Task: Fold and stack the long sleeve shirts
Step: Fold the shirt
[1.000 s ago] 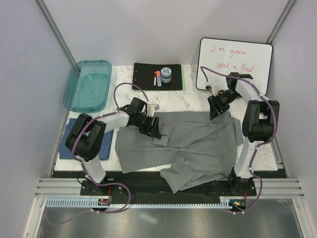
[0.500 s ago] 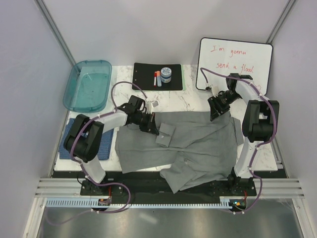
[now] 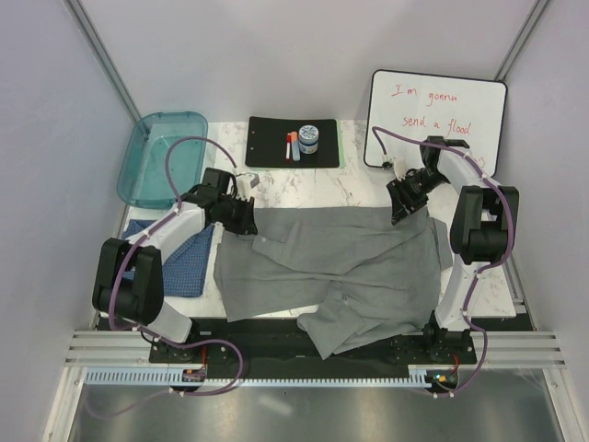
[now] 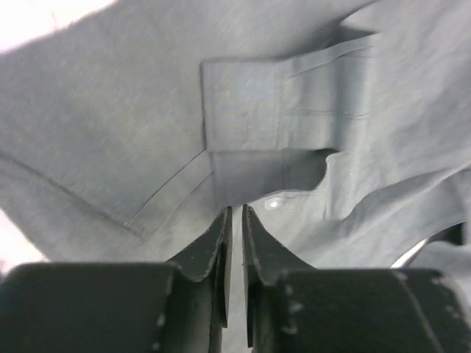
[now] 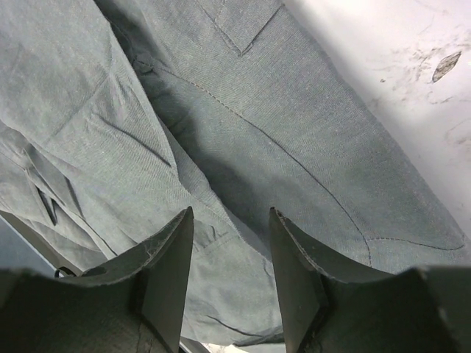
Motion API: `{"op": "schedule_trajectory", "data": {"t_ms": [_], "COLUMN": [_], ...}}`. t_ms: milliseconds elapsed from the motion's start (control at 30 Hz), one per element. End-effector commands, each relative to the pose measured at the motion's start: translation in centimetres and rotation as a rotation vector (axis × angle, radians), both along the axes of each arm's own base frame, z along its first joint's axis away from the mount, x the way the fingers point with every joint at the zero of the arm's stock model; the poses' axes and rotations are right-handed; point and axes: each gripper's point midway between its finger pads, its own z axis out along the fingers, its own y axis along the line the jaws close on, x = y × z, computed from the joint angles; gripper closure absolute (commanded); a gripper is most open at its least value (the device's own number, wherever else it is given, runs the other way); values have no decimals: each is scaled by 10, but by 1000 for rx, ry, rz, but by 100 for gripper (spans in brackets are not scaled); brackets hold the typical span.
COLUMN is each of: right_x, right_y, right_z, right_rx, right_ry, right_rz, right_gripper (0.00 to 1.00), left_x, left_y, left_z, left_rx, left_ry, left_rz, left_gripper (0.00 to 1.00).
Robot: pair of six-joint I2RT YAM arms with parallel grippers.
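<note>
The grey shirt [image 3: 368, 267] lies spread over the middle of the table, and its lower part hangs over the near edge. My left gripper [image 3: 246, 219] is at the shirt's far left corner. Its jaws [image 4: 234, 212] are almost together above grey cloth, and a sleeve cuff [image 4: 243, 103] lies flat just ahead of them. My right gripper [image 3: 400, 208] is open over the shirt's far right edge, its jaws [image 5: 230, 213] wide apart above the cloth [image 5: 294, 132] and holding nothing. The blue patterned shirt [image 3: 179, 262] lies at the table's left edge, partly under my left arm.
A teal tray [image 3: 164, 158] stands at the back left. A black mat [image 3: 271, 143] at the back middle carries a small jar [image 3: 309, 139] and a marker [image 3: 290, 147]. A whiteboard [image 3: 437, 120] leans at the back right, behind the right arm.
My left gripper has swung left and back from the shirt's middle to its far left corner, uncovering more of the blue shirt. The cuff flap has shifted left. The right arm has stayed in place.
</note>
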Motion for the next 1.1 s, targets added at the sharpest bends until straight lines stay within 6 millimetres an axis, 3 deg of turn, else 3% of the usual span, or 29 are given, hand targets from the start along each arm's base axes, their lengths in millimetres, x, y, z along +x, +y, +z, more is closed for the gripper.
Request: {"op": "schedule_trajectory", "data": {"t_ms": [0,167,333,400,567,633,800,1067], "right_x": [2,-3,-5,-5,-4,-5,-9,-13], "right_y": [-3,-5,-5,-6,-5,-5,-6,-6], "right_z": [3,0,-5,-7,-6,-8,-16,-22], "right_rx": [-10,-25,-27,-31,-29,-28,-38,-34], "right_ry": [-26,-21,-8,-5,-6,2,18,30], "right_rz": [14,27,30,28,25,22,27,27], "right_gripper": [48,49,49,50,50,50,50,50], "left_x": [-4,-5,-3,5,20,20,33,30], "left_y": [32,40,16,5,-24,-33,-40,-46], "left_z": [-19,-11,-1,-3,-3,-13,-26,-43], "left_rx": [199,227,114,75,-36,-63,-60,0], "left_ry": [-30,-84,-111,-102,-65,-26,-28,-10], "left_rz": [-39,-65,-123,-121,-143,-154,-146,-161], "left_gripper": [76,68,46,43,41,41,41,43]}}
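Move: The cuff of the shirt's folded-over left sleeve lies about 5 cm to the left hand's right, 2 cm ahead and 7 cm below. The blue checked shirt is roughly 17 cm to that hand's left and 3 cm back; the empty blue basket, 18 cm left and 17 cm ahead; the black mat, 9 cm right and 21 cm ahead. From the right hand the cuff is some 27 cm to the left, 2 cm back and 6 cm below. The cuff's edge, still at the nearly shut left fingertips, comes free as they open to a bit over half; the hand first swings about 3 cm left while rolling some 10 degrees, then returns about 6.5 cm right, a little forward and down, the roll undone, to straddle the cuff from close above. The half-open right hand sinks and draws back about 2.5 cm in all over the shirt. ##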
